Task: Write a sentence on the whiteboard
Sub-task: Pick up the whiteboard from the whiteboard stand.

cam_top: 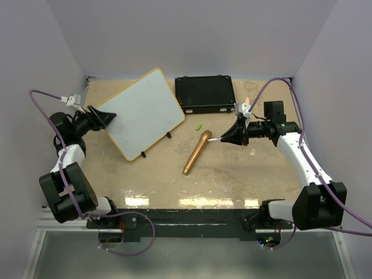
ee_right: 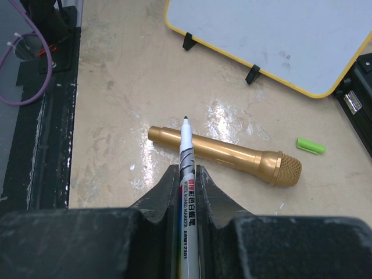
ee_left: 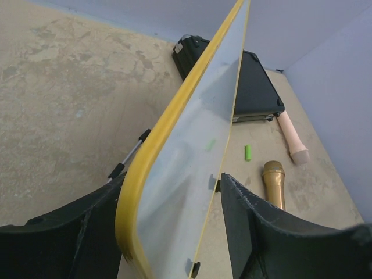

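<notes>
The whiteboard (cam_top: 145, 113) stands tilted on small black feet at the back left, with a yellow rim and a white face. The sentence is not in view on it. My left gripper (cam_top: 106, 116) is at the board's left corner. In the left wrist view its open jaws (ee_left: 171, 180) straddle the yellow rim (ee_left: 139, 192), and the right finger (ee_left: 261, 232) stands off the face. My right gripper (ee_right: 186, 170) is shut on a white marker (ee_right: 185, 145), uncapped, its tip over a gold microphone (ee_right: 226, 154). It hovers right of centre (cam_top: 228, 138).
A black case (cam_top: 205, 94) lies behind the centre, right of the board. The gold microphone (cam_top: 196, 152) lies in the middle of the table. A green marker cap (cam_top: 199, 126) lies between it and the board. A pinkish stick (ee_left: 292, 138) lies beside the case.
</notes>
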Tool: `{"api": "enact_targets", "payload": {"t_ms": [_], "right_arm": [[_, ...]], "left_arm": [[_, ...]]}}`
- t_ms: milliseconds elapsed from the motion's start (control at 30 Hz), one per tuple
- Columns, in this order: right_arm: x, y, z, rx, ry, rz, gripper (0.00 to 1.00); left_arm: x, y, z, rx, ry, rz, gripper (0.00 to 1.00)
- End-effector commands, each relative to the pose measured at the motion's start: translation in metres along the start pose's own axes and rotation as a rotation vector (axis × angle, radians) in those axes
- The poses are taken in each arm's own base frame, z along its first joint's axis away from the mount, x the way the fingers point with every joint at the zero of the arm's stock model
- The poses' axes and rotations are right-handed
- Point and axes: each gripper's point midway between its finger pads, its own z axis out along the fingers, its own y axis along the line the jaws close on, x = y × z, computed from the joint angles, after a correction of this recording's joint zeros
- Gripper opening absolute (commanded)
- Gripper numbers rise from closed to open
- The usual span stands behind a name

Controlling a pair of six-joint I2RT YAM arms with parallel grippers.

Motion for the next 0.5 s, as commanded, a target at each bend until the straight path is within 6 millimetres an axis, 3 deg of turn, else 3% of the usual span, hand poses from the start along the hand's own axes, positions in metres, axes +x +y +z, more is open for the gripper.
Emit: {"api": "enact_targets", "payload": {"t_ms": [0,100,167,233,467], "right_arm": [[-0.017,0.002,0.0,-0.021,-0.033,-0.052,0.0],[-0.018,0.002,-0.001,-0.018,-0.032,-0.056,0.0],[-0.019,0.002,-0.001,-0.017,-0.034,-0.059,0.0],[-0.019,0.002,-0.001,-0.016,-0.034,-0.061,0.0],[-0.017,0.001,-0.001,-0.017,-0.031,-0.055,0.0]], "left_arm": [[-0.025,-0.014,0.001,0.084,-0.048,0.09,0.61],[-0.025,-0.017,0.002,0.108,-0.047,0.088,0.42],[-0.026,-0.019,0.003,0.117,-0.048,0.078,0.16],[-0.028,-0.019,0.002,0.116,-0.053,0.082,0.02],[-0.05,-0.039,-0.005,0.116,-0.123,0.165,0.0]]}}
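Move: The left hand's open fingers already straddle the whiteboard's left edge; the board's middle lies about 13 cm to the right, 4 cm ahead and 5 cm lower. Beyond the board, the black case is some 44 cm to the right and 15 cm ahead, and the green cap some 41 cm right and 3 cm ahead, both well below. From the right hand, the whiteboard's middle is roughly 37 cm left and 14 cm ahead. The left fingers close and pinch the whiteboard's left edge, then rise about 2 cm while drifting right. ##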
